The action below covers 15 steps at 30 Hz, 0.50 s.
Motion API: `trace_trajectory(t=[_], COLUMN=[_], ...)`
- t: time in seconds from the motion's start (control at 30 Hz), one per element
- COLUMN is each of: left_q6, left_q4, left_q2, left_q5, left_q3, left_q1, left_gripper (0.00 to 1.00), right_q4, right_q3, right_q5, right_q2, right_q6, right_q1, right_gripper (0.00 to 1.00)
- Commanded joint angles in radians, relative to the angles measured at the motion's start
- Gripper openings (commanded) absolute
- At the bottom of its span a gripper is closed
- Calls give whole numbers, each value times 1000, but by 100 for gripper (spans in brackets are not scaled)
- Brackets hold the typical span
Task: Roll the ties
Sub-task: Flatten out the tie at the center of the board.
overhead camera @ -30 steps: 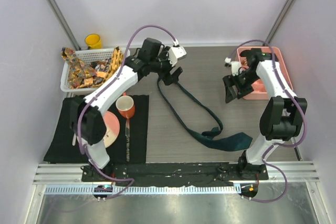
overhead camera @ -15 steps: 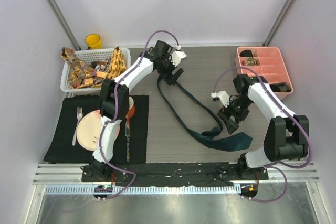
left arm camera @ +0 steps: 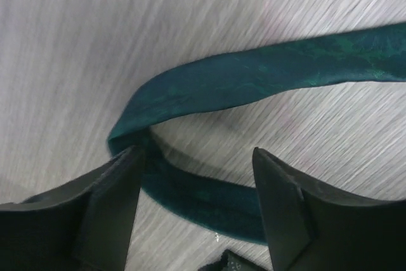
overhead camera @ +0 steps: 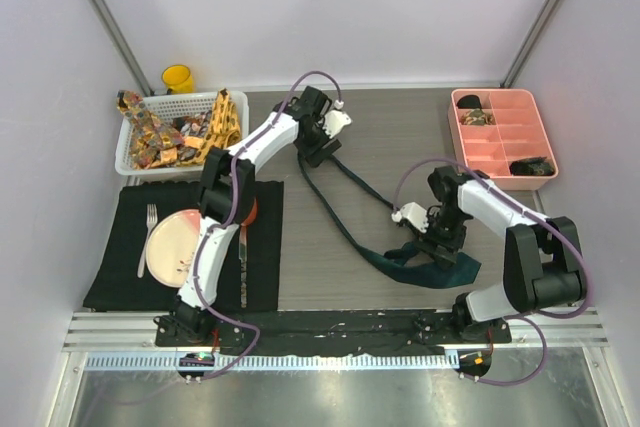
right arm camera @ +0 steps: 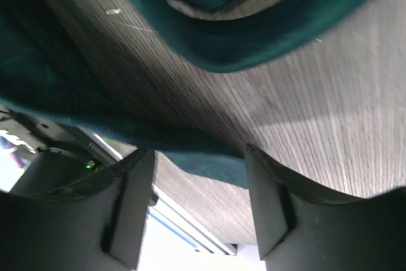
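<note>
A dark teal tie (overhead camera: pixel 350 209) lies in a loop across the wooden table, its wide end (overhead camera: pixel 445 269) near the front right. My left gripper (overhead camera: pixel 318 150) stands open low over the tie's far bend (left arm camera: pixel 190 90); a stretch of tie (left arm camera: pixel 203 198) runs between its fingers (left arm camera: pixel 288 204). My right gripper (overhead camera: pixel 432 244) is open, down at the wide end, with teal fabric (right arm camera: pixel 209 163) between its fingers (right arm camera: pixel 279 211). More patterned ties (overhead camera: pixel 190 132) fill the white basket (overhead camera: pixel 128 147).
A black placemat (overhead camera: pixel 115 257) at the left carries a plate (overhead camera: pixel 170 245), fork (overhead camera: pixel 147 237), knife (overhead camera: pixel 241 265) and orange cup (overhead camera: pixel 247 209). A pink divided tray (overhead camera: pixel 500 132) holding rolled items sits back right. A yellow cup (overhead camera: pixel 178 78) stands behind the basket.
My right arm swung down to the tie's wide end. My left gripper lowered a good way onto the far bend, and both pairs of jaws narrowed somewhat.
</note>
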Motion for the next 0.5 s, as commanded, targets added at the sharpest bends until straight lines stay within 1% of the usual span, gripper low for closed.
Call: trace_trajectory(t=[0.0,0.03,0.07,0.1,0.13,0.2,0.23,0.3,0.33,0.37,0.43,0.47], left_q6=[20,18,18,14,8,-6,-14,-29,-37,-37,-26,-20], left_q4=[-70,-79,-85,-90,-93,-107,-125,-137,-147,-151,-141,-130], left_q2=[-2,-3,-5,-6,-12,-22,-43,-80,-101,-156,-218,-288], left_q5=[-40,-38,-35,-23,-17,26,44,76,90,110,144,150], left_q3=[23,19,19,19,20,40,46,37,26,11,-69,-102], left_q1=[5,5,7,7,8,14,20,25,33,36,42,44], left_gripper=[68,61,57,53,44,31,18,1,0,0,0,0], right_q4=[66,87,106,124,153,192,219,247,256,259,275,278], right_q3=[-62,-69,-77,-77,-69,-24,-2,76,105,131,194,216], right_q5=[58,68,91,104,117,166,175,198,201,203,200,192], right_q2=[-57,-60,-63,-65,-63,-62,-63,-69,-77,-81,-107,-120], right_q6=[-50,-59,-56,-56,-54,-31,-25,7,15,22,24,18], right_q1=[21,22,22,24,24,24,15,1,-22,-33,-74,-90], right_gripper=[57,34,26,16,1,1,1,1,1,1,1,1])
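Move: My right fingertips hang just over the tie's wide end, its edge between them a centimetre or so below; the tie's folded-over tip lies about 8 cm to the left and 2 cm ahead, and the pink tray some 29 cm ahead and 12 cm to the right. My left fingers straddle the tie's left-hand strand, about 1 cm below, with the far fold some 3 cm ahead and 1 cm to the left. From there the white basket is about 25 cm left and 6 cm ahead. I sink both hands the last centimetre and shut the fingers from well open, pinching the tie at both places. My right hand then pulls the wide end forward about 9 cm, rising some 3 cm at the end and tipping its fingertips forward about 20 degrees. Meanwhile my left hand eases back roughly 3 cm and slightly left with the far strand. ##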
